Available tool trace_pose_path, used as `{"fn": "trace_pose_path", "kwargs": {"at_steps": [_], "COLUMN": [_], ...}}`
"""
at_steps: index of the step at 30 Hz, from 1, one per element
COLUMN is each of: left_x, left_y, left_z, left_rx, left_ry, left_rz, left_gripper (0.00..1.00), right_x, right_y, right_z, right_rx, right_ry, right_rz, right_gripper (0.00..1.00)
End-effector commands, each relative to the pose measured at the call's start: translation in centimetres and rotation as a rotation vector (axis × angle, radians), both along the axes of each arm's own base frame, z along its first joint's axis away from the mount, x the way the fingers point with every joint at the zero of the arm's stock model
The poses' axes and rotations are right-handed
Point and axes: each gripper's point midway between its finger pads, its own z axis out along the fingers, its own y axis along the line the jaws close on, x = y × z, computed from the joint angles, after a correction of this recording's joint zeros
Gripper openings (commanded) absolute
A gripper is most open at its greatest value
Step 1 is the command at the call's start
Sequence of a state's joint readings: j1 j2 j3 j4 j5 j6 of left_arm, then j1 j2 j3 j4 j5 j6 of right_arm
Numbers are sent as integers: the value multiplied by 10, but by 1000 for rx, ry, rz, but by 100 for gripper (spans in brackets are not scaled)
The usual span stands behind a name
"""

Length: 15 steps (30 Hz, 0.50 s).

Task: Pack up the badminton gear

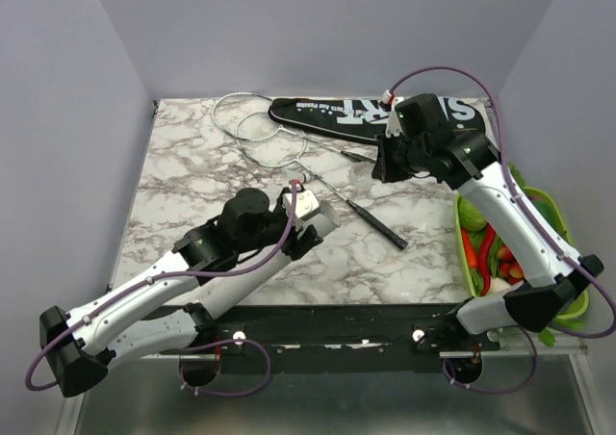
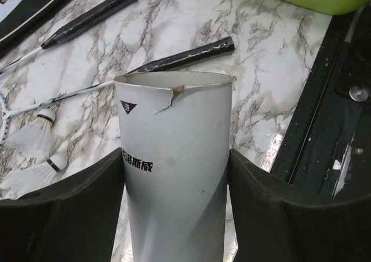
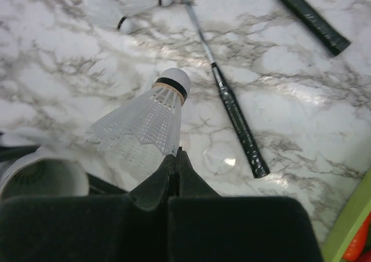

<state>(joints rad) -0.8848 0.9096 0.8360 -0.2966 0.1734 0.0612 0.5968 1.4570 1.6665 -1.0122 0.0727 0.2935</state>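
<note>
Two rackets lie at the back of the marble table, their pale hoops [image 1: 258,125] overlapping and their black handles [image 3: 237,120] [image 3: 307,15] pointing right. Behind them lies the long black bag [image 1: 337,115] lettered SPORT. My left gripper [image 2: 175,155] is shut on a white cardboard tube [image 2: 174,117] with a torn rim, held near the table's middle [image 1: 327,218]. Above the table, my right gripper [image 3: 177,152] is shut on the skirt edge of a white shuttlecock [image 3: 148,120]. The tube's open mouth [image 3: 43,178] shows low left in the right wrist view.
Two loose shuttlecocks [image 2: 35,128] [image 2: 35,172] lie on the marble beside the racket shafts. A green basket [image 1: 568,223] of vegetables stands at the right edge under the right arm. The black base rail [image 2: 342,99] runs along the near edge.
</note>
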Motion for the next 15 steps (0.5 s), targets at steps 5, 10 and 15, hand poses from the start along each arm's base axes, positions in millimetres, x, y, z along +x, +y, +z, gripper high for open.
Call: {"fn": "trace_pose_path", "kwargs": {"at_steps": [5, 10, 15], "left_x": [-14, -21, -27], "left_y": [-36, -43, -45], "left_z": [33, 39, 50], "left_rx": [-108, -144, -197], "left_ry": [-114, -125, -144], "left_rz": [-226, -269, -297], "left_gripper": [0, 0, 0], "right_x": [-113, -148, -169], "right_y": [41, 38, 29], "right_z": [44, 68, 74], "right_rx": [326, 405, 425], "right_ry": [181, 189, 202], "right_rz": [468, 574, 594], "right_gripper": [1, 1, 1]}}
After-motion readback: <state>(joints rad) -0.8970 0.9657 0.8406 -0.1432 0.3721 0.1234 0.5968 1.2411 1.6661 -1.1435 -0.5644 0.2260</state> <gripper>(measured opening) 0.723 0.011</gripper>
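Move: The tube mouth I am taking the shuttlecock to lies about 11 cm back and 12 cm left of my right hand, only a little below it. Some 22 cm below this hand, the nearer racket handle lies 1 cm back and 7 cm to its right, and the two loose shuttlecocks some 13 cm ahead and 16 cm left. From my left hand, which holds the tube, the held shuttlecock is about 12 cm ahead, 12 cm right and slightly above; the mouth is 2 cm ahead, 4 cm right and 4 cm up. Still pinching the shuttlecock by its feathers, I swing my right hand back about 13 cm towards the tube mouth, rising some 7 cm and easing left, while the wrist turns roughly 30 degrees counter-clockwise and its left side lifts. My left hand keeps its grip on the tube and brings it about 4 cm right to meet the shuttlecock, lifting slightly late on and turning a little clockwise. ##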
